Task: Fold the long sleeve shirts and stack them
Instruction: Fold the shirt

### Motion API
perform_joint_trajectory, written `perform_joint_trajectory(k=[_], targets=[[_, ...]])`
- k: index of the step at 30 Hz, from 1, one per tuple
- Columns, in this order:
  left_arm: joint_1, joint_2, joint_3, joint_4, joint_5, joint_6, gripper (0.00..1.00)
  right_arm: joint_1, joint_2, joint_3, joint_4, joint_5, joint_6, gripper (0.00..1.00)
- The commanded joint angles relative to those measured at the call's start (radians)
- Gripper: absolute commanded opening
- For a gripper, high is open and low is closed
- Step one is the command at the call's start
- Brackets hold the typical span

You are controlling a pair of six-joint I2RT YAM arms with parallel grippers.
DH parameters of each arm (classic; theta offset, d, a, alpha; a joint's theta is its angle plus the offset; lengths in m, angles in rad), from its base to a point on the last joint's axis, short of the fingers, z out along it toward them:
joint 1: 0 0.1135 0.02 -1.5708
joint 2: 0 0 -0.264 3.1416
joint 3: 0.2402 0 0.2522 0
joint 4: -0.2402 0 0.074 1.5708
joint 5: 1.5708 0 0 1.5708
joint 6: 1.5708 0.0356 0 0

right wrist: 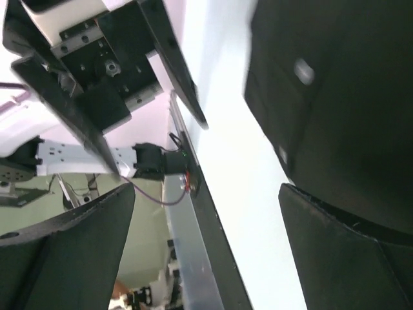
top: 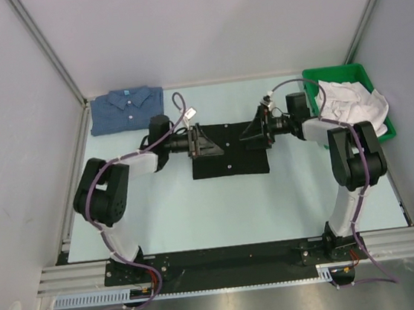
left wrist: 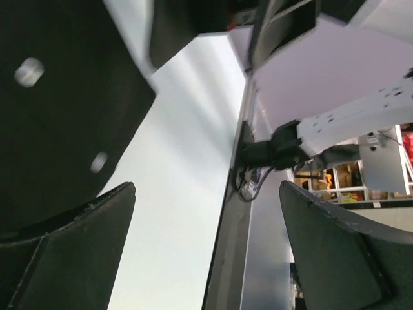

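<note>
A black long sleeve shirt (top: 229, 156) lies folded into a rectangle at the middle of the table. Its dark cloth and pale buttons fill the upper left of the left wrist view (left wrist: 64, 97) and the right of the right wrist view (right wrist: 335, 97). A blue long sleeve shirt (top: 125, 108) lies folded at the far left corner. My left gripper (top: 207, 141) is over the black shirt's left edge, turned on its side and open (left wrist: 206, 219). My right gripper (top: 253, 132) faces it over the right edge, also open (right wrist: 206, 223). Neither has anything between its fingers.
A green bin (top: 379, 90) at the far right holds crumpled white cloth (top: 350, 100). Grey walls close in the back and both sides. The table's near rail (top: 233, 257) carries the arm bases.
</note>
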Motion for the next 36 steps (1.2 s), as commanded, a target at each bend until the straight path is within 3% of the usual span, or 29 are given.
perform_joint_trajectory(k=[1, 3, 7, 14, 18, 21, 25, 29, 32, 36], targets=[[-0.048, 0.129, 0.043, 0.473, -0.042, -0.312, 1.00, 0.064, 0.105, 0.022, 0.454, -0.001, 0.393, 1.00], [-0.051, 0.239, 0.066, 0.545, -0.090, -0.410, 0.99, 0.075, 0.208, 0.035, 0.630, 0.013, 0.487, 1.00], [-0.031, 0.341, 0.097, 0.451, -0.176, -0.369, 0.99, 0.069, 0.326, 0.044, 0.682, 0.050, 0.541, 1.00], [0.081, 0.312, 0.008, 0.066, -0.310, -0.099, 0.99, -0.058, 0.343, 0.047, 0.245, 0.122, 0.149, 1.00], [0.133, 0.168, -0.064, -0.042, -0.205, 0.059, 0.99, -0.100, 0.264, 0.081, -0.023, 0.108, -0.058, 1.00], [0.118, 0.022, -0.061, -0.097, -0.121, 0.140, 0.99, -0.082, 0.172, 0.118, -0.087, 0.065, -0.086, 1.00], [0.036, -0.040, 0.034, -0.059, -0.112, 0.066, 0.99, -0.018, 0.096, 0.141, 0.071, 0.032, 0.104, 1.00], [-0.028, 0.090, 0.140, 0.018, -0.177, -0.014, 1.00, 0.039, 0.150, 0.160, 0.339, 0.054, 0.289, 1.00], [-0.034, 0.242, 0.241, 0.065, -0.243, -0.099, 0.99, 0.050, 0.272, 0.206, 0.419, 0.082, 0.338, 1.00], [0.006, 0.399, 0.342, -0.006, -0.329, -0.142, 0.99, 0.023, 0.418, 0.282, 0.352, 0.140, 0.277, 1.00]])
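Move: Both open hands hover over the dark folded shirt. Its middle is some 7 cm to the left hand's right, about 3 cm back and 9 cm below; from the right hand it is roughly 9 cm to the left, 4 cm back and about as far below. The folded blue shirt lies some 25 cm left of the left hand and 15 cm farther out; the green bin sits about 32 cm right of the right hand and 6 cm ahead. Heading inward, forward and down over the dark shirt's far part, both open hands drop about 7-8 cm, then sweep low and apart towards its two sides, some 8 cm each, and rise. They swing inward again and forward, ending a little lower than they started, about 8 cm farther out, fingers kept wide open and still pointing at each other. ##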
